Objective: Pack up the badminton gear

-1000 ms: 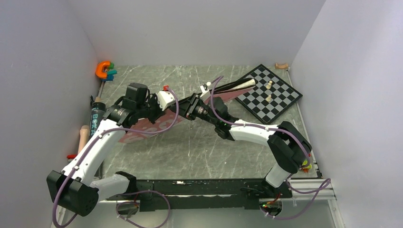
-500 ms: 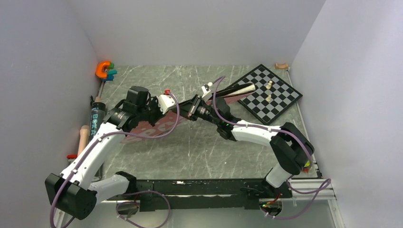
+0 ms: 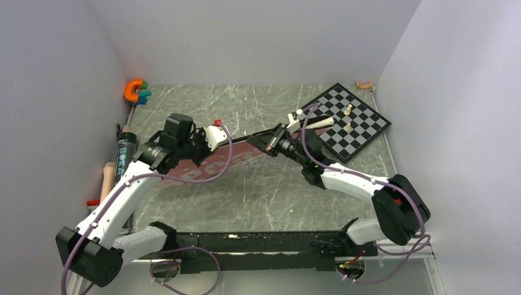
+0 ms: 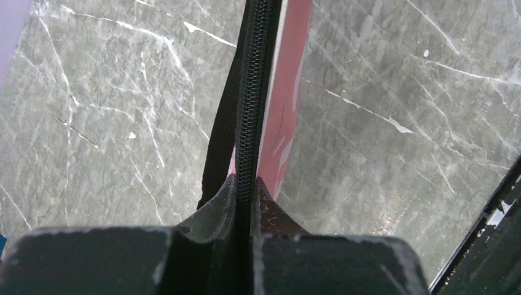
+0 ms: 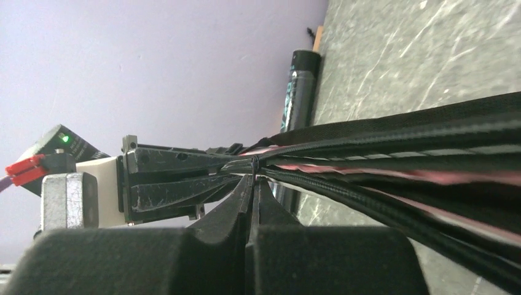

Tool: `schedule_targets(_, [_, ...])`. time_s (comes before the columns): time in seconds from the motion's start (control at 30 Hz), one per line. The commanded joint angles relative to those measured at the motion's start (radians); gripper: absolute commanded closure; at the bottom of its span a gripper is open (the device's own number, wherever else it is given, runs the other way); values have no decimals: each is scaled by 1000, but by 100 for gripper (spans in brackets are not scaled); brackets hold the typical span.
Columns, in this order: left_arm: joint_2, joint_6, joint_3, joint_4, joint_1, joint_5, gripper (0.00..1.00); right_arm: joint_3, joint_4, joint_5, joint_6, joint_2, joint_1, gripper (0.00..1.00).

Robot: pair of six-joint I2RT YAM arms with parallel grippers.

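Observation:
The pink racket bag (image 3: 236, 157) lies slantwise across the table, its zipper edge up. My left gripper (image 3: 204, 142) is shut on that edge, seen in the left wrist view (image 4: 249, 184) with the pink side (image 4: 289, 92) and black strap (image 4: 220, 141). My right gripper (image 3: 269, 141) is shut on the thin zipper pull (image 5: 253, 167) of the bag (image 5: 405, 153), close to my left gripper's fingers (image 5: 178, 178). A white racket handle (image 3: 317, 123) sticks out of the bag's right end. The dark tube (image 3: 126, 150) lies at the left edge, also in the right wrist view (image 5: 299, 86). No shuttlecocks show.
The chessboard (image 3: 362, 132) with pale pieces (image 3: 348, 110) lies at the back right, under the handle's tip. The orange C-shaped toy (image 3: 133, 90) sits in the back left corner. A tan stick (image 3: 107, 178) lies beyond the left rail. Walls close in on three sides.
My right gripper has slid right along the bag's zipper edge, away from my left gripper. The bag now lies much as before. My left gripper keeps its hold.

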State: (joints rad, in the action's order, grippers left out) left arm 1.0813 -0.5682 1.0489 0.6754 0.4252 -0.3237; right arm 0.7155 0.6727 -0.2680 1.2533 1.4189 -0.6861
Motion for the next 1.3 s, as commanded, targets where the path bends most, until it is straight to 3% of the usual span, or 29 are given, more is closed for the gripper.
schedule_targets(0.0, [-59, -2, 38, -51, 5, -41, 100, -52, -30, 36, -35, -106, 72, 100])
schedule_targets(0.37, [-67, -13, 62, -36, 7, -16, 100, -130, -207, -17, -114, -287, 211, 100])
schedule_targets(0.63, [-63, -42, 72, -16, 7, -18, 100, -33, -391, -86, -287, -310, 212, 100])
schedule_targets(0.67, [-65, -50, 74, -10, 9, -23, 100, -3, -430, -116, -343, -313, 212, 92])
schedule_targets(0.77, [-67, -75, 77, 1, 8, -33, 100, 100, -629, -116, -530, -343, 209, 56])
schedule_targets(0.83, [-65, -97, 82, 10, 7, -40, 100, 153, -768, -68, -642, -384, 210, 44])
schedule_targets(0.97, [-60, -147, 95, 40, 7, -75, 100, 229, -954, 61, -816, -432, 210, 30])
schedule_targets(1.13, [-48, -225, 135, 115, 7, -142, 100, 236, -1011, 109, -978, -453, 206, 13])
schedule_targets(1.27, [-41, -312, 179, 202, 6, -207, 100, 184, -985, 145, -1145, -538, 175, 10])
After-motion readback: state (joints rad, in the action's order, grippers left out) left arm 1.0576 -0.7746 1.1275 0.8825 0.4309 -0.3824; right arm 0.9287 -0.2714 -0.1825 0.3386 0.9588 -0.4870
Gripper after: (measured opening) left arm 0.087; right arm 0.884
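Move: My right fingers already pinch the zip slider. The bag's still open end, with the racket handle sticking out, lies about 26 cm to their right, 6 cm ahead and a little lower; the chessboard's middle is some 32 cm right, 15 cm ahead, on the table about 20 cm below. From my left hand, gripping the closed stretch of zip, the slider is about 11 cm right and 2 cm ahead, and the bag's open end some 37 cm right and 8 cm ahead. I draw the slider along the zip with my right hand, about 9 cm rightwards towards the bag's open end, and sink a couple of centimetres as I slow. Then I open my fingers wide, let go and come off upwards and farther right, tipping the fingertips down some 50 degrees. My left hand keeps its pinch on the zip, easing about 3 cm back. ##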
